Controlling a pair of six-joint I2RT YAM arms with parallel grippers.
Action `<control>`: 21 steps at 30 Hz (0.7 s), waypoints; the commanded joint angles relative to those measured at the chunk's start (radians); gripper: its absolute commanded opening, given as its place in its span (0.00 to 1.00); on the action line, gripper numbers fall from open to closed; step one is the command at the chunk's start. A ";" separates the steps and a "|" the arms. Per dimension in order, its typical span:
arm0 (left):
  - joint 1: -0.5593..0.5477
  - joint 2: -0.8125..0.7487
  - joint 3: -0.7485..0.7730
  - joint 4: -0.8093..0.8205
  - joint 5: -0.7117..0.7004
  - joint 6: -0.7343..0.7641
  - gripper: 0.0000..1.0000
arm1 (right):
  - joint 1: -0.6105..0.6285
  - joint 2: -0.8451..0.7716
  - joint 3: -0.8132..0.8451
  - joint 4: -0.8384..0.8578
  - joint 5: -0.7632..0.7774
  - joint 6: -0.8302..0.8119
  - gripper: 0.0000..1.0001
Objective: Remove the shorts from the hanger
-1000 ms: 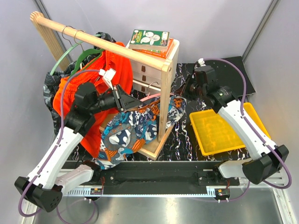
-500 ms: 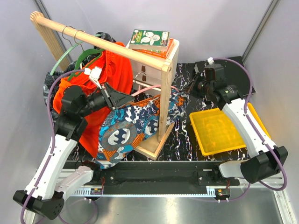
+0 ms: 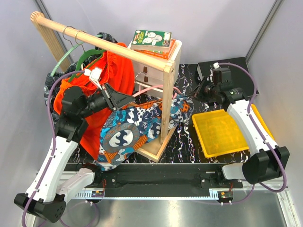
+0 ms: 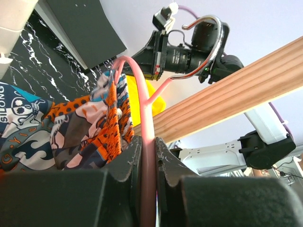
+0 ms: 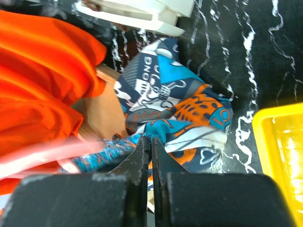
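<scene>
The blue, orange and white patterned shorts (image 3: 135, 127) hang on a pink hanger (image 3: 150, 88) just below the wooden rail, stretched out to the right. My left gripper (image 3: 122, 100) is shut on the hanger's pink bar (image 4: 140, 90), with the shorts (image 4: 80, 127) below it. My right gripper (image 3: 192, 96) is shut on the far edge of those shorts (image 5: 189, 109), a teal fold pinched at its tips (image 5: 151, 140). Plain orange shorts (image 3: 116, 71) hang on a green hanger behind my left arm. Dark patterned cloth (image 3: 50, 90) shows at the far left.
A wooden rail (image 3: 104, 45) slopes down to an upright post (image 3: 166, 101) on a wooden base. A small drawer unit with books (image 3: 152, 41) on top stands behind it. A yellow tray (image 3: 220, 132) lies on the black marbled mat at right.
My left gripper has drawn the pink hanger back to the left while my right gripper has moved right, pulling the patterned shorts out along the hanger.
</scene>
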 commanded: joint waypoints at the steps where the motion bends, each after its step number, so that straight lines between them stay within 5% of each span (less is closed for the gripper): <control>1: 0.027 -0.051 0.068 0.109 -0.049 0.007 0.00 | -0.075 0.021 -0.072 0.027 0.114 -0.049 0.00; 13: 0.027 -0.017 0.043 0.194 -0.026 -0.021 0.00 | -0.063 0.015 -0.128 0.114 -0.064 -0.014 0.00; 21: 0.015 0.112 0.006 0.582 0.031 -0.182 0.00 | 0.169 0.012 -0.091 0.185 -0.159 0.005 0.00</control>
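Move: The right hand holds the shorts' waistband; the pink hanger's far end, which the waistband is still hooked over, lies about 5 cm to its left, level ahead and some 3 cm above. The rack post stands roughly 9 cm to its left, and the yellow tray's middle about 17 cm right, 11 cm back, 15 cm below. From the left hand, gripping the hanger, that far end is some 15 cm right and 2 cm ahead, about level. Right hand, still pinching the waistband, sinks 4 cm, then swings left; left hand raises the hanger 3 cm. ##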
